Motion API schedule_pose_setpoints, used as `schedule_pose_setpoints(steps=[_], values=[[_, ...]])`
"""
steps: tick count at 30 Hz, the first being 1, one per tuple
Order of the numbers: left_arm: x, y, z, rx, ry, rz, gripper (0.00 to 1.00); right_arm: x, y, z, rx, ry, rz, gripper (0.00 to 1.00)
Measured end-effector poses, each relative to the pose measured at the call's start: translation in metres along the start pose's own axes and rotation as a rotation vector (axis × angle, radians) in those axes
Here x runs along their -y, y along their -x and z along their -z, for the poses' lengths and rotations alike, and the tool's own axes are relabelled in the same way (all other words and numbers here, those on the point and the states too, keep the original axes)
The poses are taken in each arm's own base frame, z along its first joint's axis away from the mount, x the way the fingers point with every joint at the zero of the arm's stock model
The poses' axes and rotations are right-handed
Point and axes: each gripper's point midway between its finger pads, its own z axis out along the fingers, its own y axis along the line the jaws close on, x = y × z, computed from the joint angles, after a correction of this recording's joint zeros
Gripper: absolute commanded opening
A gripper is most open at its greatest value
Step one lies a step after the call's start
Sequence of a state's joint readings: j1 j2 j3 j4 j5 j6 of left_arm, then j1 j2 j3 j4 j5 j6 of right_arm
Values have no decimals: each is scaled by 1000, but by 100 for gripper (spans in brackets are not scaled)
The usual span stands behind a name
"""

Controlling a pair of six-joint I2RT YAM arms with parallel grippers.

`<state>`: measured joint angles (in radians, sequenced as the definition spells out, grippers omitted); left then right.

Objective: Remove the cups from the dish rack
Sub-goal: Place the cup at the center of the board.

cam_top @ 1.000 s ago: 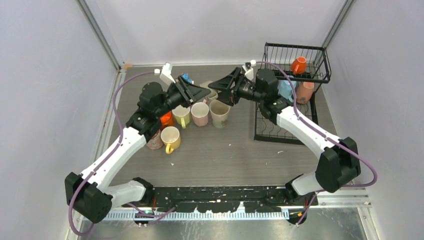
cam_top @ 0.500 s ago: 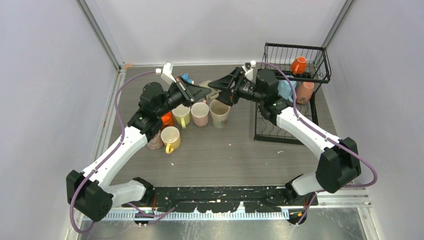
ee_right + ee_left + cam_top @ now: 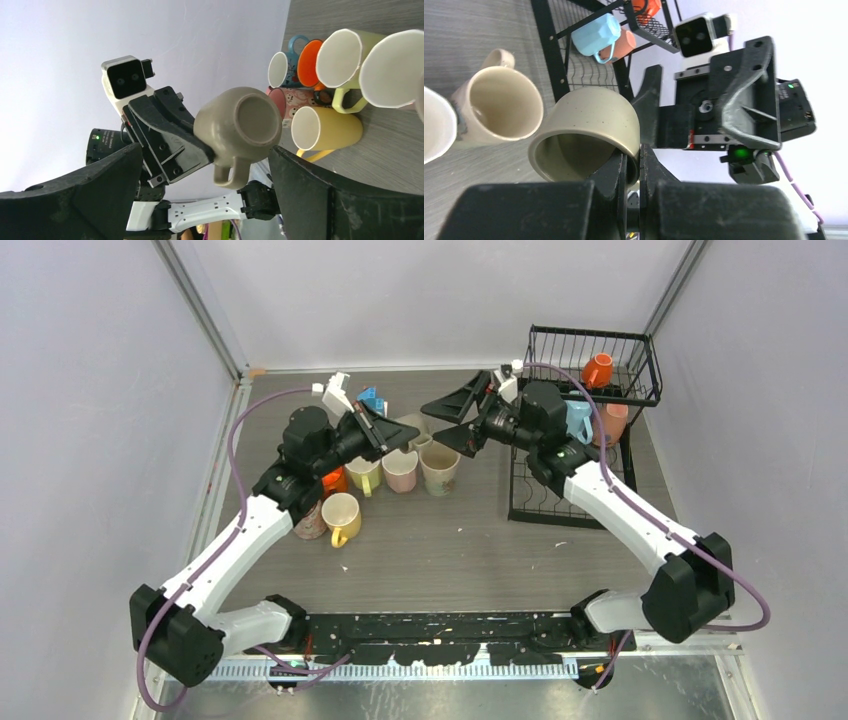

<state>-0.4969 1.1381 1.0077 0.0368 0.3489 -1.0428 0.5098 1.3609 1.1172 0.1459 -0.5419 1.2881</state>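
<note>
My left gripper (image 3: pixel 397 432) is shut on the rim of a beige cup (image 3: pixel 415 428), with one finger inside and one outside (image 3: pixel 639 155). The cup (image 3: pixel 591 117) hangs tilted above the table, its handle pointing down in the right wrist view (image 3: pixel 239 125). My right gripper (image 3: pixel 452 420) stands wide open around this cup without touching it (image 3: pixel 205 150). The black wire dish rack (image 3: pixel 592 336) stands at the back right. It holds an orange cup (image 3: pixel 597 370) on its upper shelf, with a light blue cup (image 3: pixel 578 420) and a salmon cup (image 3: pixel 610 424) below.
Several cups stand grouped on the table left of centre: cream (image 3: pixel 439 466), pale pink (image 3: pixel 400 467), yellow-green (image 3: pixel 362 471), yellow (image 3: pixel 341 517), orange (image 3: pixel 333 480) and a patterned one (image 3: pixel 310 522). A small toy block house (image 3: pixel 372 400) sits behind them. Walls enclose the table.
My left gripper has closed on the beige cup's rim. My right gripper has opened wide, let go of that cup and drawn back a little toward the rack.
</note>
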Motion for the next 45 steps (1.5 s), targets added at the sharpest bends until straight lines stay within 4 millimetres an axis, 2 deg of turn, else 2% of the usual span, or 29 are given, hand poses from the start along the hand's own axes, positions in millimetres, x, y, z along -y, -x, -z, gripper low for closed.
schedule_pose_setpoints(steps=[4, 16, 24, 35, 41, 45], values=[[-11, -5, 6, -15, 59, -11, 0, 0, 3, 9, 45, -32, 45, 100], [-30, 1, 37, -42, 296, -102, 0, 26, 18, 53, 193, -292, 223, 100], [-68, -7, 59, -92, 517, -131, 0, 45, 18, 76, 214, -411, 301, 100], [-127, -28, 99, -198, 823, -125, 0, 52, 17, 86, 218, -445, 346, 100], [-142, -30, 106, -230, 890, -122, 0, 68, 12, 87, 198, -478, 343, 100], [-156, -34, 107, -258, 933, -117, 0, 72, 11, 88, 192, -488, 342, 100]])
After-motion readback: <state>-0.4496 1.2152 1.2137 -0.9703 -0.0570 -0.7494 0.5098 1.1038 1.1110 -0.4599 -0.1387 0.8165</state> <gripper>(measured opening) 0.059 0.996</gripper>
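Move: The grey cup is already pinched by its wall in the left fingers. Its way leads to the yellow cup in the front row, about 13 cm to this hand's left, roughly level fore and aft, and some 28 cm below. The patterned pink cup stands about 9 cm left of the yellow one, the yellow-green cup some 11 cm beyond it and 4 cm right. From the open right hand, the rack's light blue cup is some 28 cm right and 18 cm ahead; the yellow cup is about 22 cm left and 2 cm back. The grey cup, still pinched in the shut left fingers, is carried down about 14 cm and left about 12, drifting a little back, to above the yellow cup, while the wrist swings the fingers from nearly level to steeply downward. The right hand, already open and staying wide open, draws off to the right some 9 cm and then sinks, 6 cm lower in all. ##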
